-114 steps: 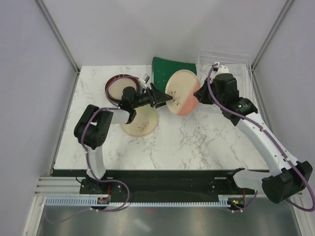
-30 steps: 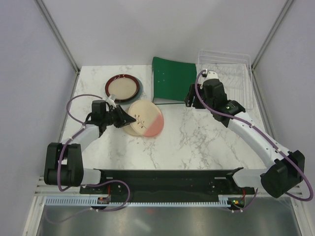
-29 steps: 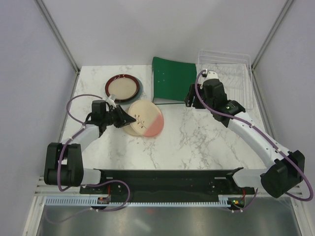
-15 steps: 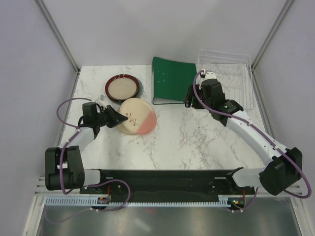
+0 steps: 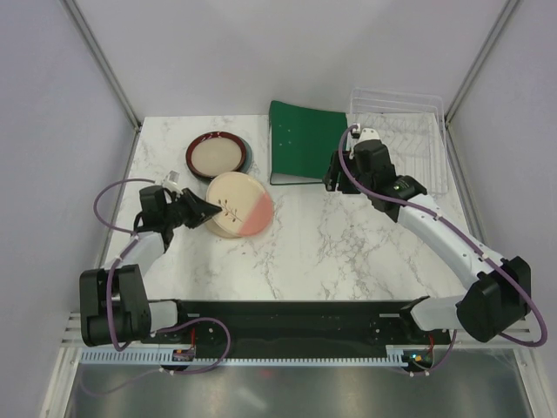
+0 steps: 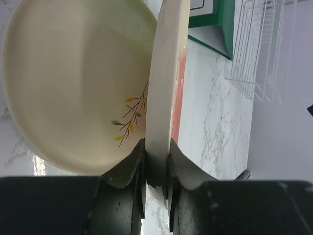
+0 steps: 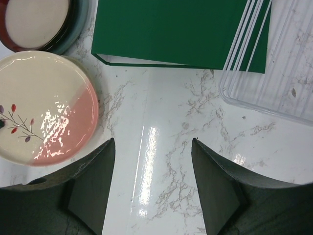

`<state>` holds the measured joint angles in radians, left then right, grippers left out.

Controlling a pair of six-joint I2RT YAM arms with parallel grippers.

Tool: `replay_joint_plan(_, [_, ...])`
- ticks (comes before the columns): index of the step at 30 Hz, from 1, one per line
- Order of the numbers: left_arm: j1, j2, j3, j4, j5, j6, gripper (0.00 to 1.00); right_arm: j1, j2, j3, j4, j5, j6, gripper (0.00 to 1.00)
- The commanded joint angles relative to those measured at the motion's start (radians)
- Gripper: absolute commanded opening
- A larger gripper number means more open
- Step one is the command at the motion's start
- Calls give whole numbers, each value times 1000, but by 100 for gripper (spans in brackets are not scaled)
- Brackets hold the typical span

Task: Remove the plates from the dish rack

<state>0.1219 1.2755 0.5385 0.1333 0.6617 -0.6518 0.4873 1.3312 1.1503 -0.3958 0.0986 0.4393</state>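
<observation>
My left gripper is shut on the rim of the cream-and-pink plate, which lies nearly flat over the cream sprig plate. In the left wrist view my jaws pinch that plate's edge. The dark-red rimmed plate sits on the slate grey plate at the back left. The clear dish rack stands at the back right. My right gripper is open and empty above the marble, between the plates and the rack; its jaws stand wide apart.
A flat green binder lies between the plate stack and the rack, its edge under the rack's rim. White walls close in the marble table on three sides.
My left arm has drawn back to the left and brought the cream-and-pink plate down over the sprig plate. My right gripper, earlier on that plate, has let go and drifted slightly back.
</observation>
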Motion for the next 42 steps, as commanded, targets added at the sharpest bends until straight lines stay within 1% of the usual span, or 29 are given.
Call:
replay_joint_plan(1, [33, -59, 12, 111, 30, -37, 2, 4, 20, -6, 34, -28, -11, 70])
replay_joint_plan(3, [36, -33, 40, 62, 16, 4, 2, 4, 20, -9, 34, -27, -10, 70])
replay_joint_plan(9, [59, 21, 11, 100, 7, -2, 2, 2, 23, -11, 37, -25, -11, 70])
replay_joint_plan(14, [61, 85, 2, 100, 39, 6, 2, 2, 26, -20, 35, -19, -14, 70])
replay_joint_plan(18, [62, 168, 3, 92, 75, 7, 2, 4, 33, -20, 38, -20, -14, 70])
replay_joint_plan(20, [62, 214, 6, 72, 84, 20, 5, 4, 34, -21, 37, -20, -14, 70])
replay_joint_plan(21, [61, 226, 12, 59, 79, 27, 17, 4, 34, -21, 37, -20, -16, 70])
replay_joint_plan(22, [61, 241, 11, 33, 60, 33, 24, 4, 37, -18, 38, -20, -16, 70])
replay_joint_plan(26, [61, 245, 6, -9, -5, 75, 39, 4, 34, -20, 37, -20, -20, 70])
replay_joint_plan(27, [61, 248, 9, -24, -16, 81, 51, 4, 34, -21, 37, -20, -19, 70])
replay_joint_plan(28, [59, 248, 9, -32, -26, 86, 55, 4, 34, -21, 37, -20, -22, 70])
replay_joint_plan(30, [61, 257, 6, -35, -30, 90, 61, 4, 36, -21, 38, -20, -22, 70])
replay_joint_plan(34, [59, 242, 9, -55, -62, 96, 68, 4, 37, -26, 38, -27, -22, 70])
replay_joint_plan(36, [61, 214, 29, -116, -92, 119, 80, 4, 34, -30, 40, -23, -22, 70])
replay_joint_plan(37, [61, 200, 35, -129, -127, 129, 89, 2, 31, -35, 40, -22, -24, 70])
replay_joint_plan(38, [61, 182, 41, -164, -148, 136, 100, 4, 29, -37, 41, -22, -24, 70])
replay_joint_plan(42, [58, 82, 74, -279, -235, 153, 100, 4, 28, -38, 43, -26, -24, 70])
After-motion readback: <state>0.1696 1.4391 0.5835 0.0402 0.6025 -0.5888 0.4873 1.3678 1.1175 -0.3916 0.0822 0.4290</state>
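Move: The cream plate lying on the table, where the held pink-and-cream plate is to go, has its middle about 6 cm to the left hand's right, 3 cm ahead and 9 cm below. The brown-rimmed plate, stacked on the blue one, lies some 19 cm straight ahead at table height; the green box stands about 25 cm ahead and 27 cm to the right. From the empty right hand, the cream plate is roughly 30 cm left, nearly level fore and aft, 20 cm down. The pink-and-cream plate, still pinched at its left edge by the left hand, is carried about 2 cm left and then lowered some 7 cm onto the cream plate, the wrist tipping down about 10 degrees. The fingers open wide and let go, beginning late in the descent, and the hand backs up nearly 2 cm. The right hand, open and empty, sinks about 3 cm. ##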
